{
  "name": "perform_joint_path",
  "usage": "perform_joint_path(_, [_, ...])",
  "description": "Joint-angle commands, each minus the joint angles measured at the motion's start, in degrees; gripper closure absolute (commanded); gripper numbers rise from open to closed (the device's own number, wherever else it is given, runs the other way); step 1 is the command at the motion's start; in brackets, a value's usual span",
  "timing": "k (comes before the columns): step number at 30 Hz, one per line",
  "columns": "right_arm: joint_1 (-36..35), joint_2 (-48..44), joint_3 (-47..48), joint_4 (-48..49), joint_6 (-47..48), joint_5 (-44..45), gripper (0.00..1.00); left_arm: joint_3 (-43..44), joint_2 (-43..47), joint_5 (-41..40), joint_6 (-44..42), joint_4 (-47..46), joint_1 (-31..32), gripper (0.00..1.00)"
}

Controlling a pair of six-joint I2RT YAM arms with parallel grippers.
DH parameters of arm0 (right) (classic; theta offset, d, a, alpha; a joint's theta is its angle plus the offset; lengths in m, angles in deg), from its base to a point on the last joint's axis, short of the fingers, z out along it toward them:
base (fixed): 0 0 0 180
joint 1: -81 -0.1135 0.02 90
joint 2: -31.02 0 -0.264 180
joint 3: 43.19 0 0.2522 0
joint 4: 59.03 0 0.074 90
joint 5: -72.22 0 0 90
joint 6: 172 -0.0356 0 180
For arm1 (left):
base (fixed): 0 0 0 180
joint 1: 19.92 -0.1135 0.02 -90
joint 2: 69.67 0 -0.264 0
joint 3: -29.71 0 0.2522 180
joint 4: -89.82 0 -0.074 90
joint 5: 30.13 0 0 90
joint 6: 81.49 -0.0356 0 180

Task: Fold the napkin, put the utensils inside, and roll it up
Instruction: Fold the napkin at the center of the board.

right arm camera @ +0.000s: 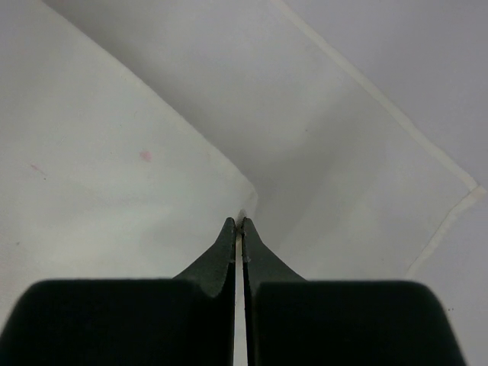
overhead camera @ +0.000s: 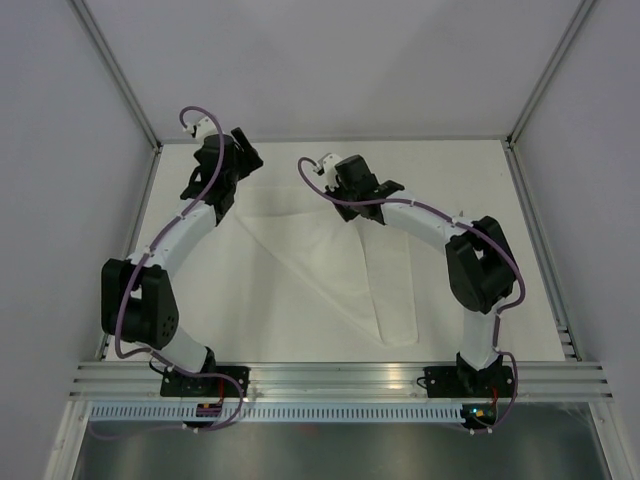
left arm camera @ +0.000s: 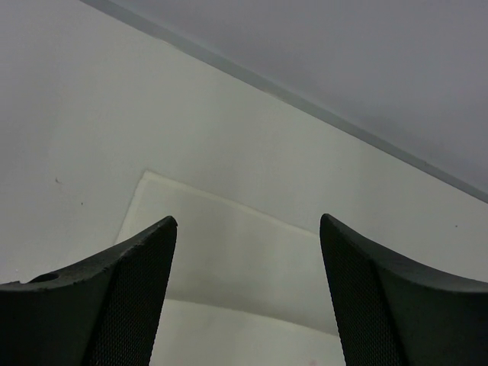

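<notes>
The white napkin (overhead camera: 330, 265) lies partly folded on the white table, one flap lifted toward the back. My right gripper (overhead camera: 344, 207) (right arm camera: 239, 223) is shut on the napkin (right arm camera: 137, 152), pinching a thin corner between its fingertips and holding that flap up over the flat layer. My left gripper (overhead camera: 236, 160) (left arm camera: 248, 225) hangs open above the far left corner of the napkin (left arm camera: 229, 259), with nothing between its fingers (left arm camera: 137, 259). The utensils are out of view.
Grey walls and metal frame posts (overhead camera: 120, 75) close in the table at the back and sides. An aluminium rail (overhead camera: 340, 378) with both arm bases runs along the near edge. A small pink spot (right arm camera: 145, 155) marks the lifted flap.
</notes>
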Motion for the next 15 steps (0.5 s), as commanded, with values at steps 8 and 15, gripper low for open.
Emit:
perform_joint_path(8, [4.6, -5.2, -1.6, 3.6, -0.6, -1.3, 0.99, 0.4, -5.5, 0.2, 4.5, -6.3, -0.4, 0.21])
perform_joint_path(15, [6.4, -5.0, -1.9, 4.1, -0.4, -1.7, 1.00, 0.7, -8.6, 0.5, 5.6, -7.0, -0.3, 0.22])
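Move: The right gripper holds the napkin's lifted corner. The napkin's far-right corner, which it heads for, lies about 15 cm to its right, 10 cm ahead and some 8 cm below. From this hand, the knife is about 29 cm right and 6 cm back, and the far-left corner 24 cm left and 10 cm ahead. That far-left corner lies roughly 6 cm ahead of the open left gripper, 4 cm to its left and 21 cm below. Keep the right gripper shut on the napkin's corner and carry it diagonally, about 4 cm right and 2.5 cm forward, rising slightly, towards the far-right corner. Meanwhile lower the left gripper some 5 cm, easing forward about 2 cm, towards the far-left corner, fingers wide open and not touching the cloth. ##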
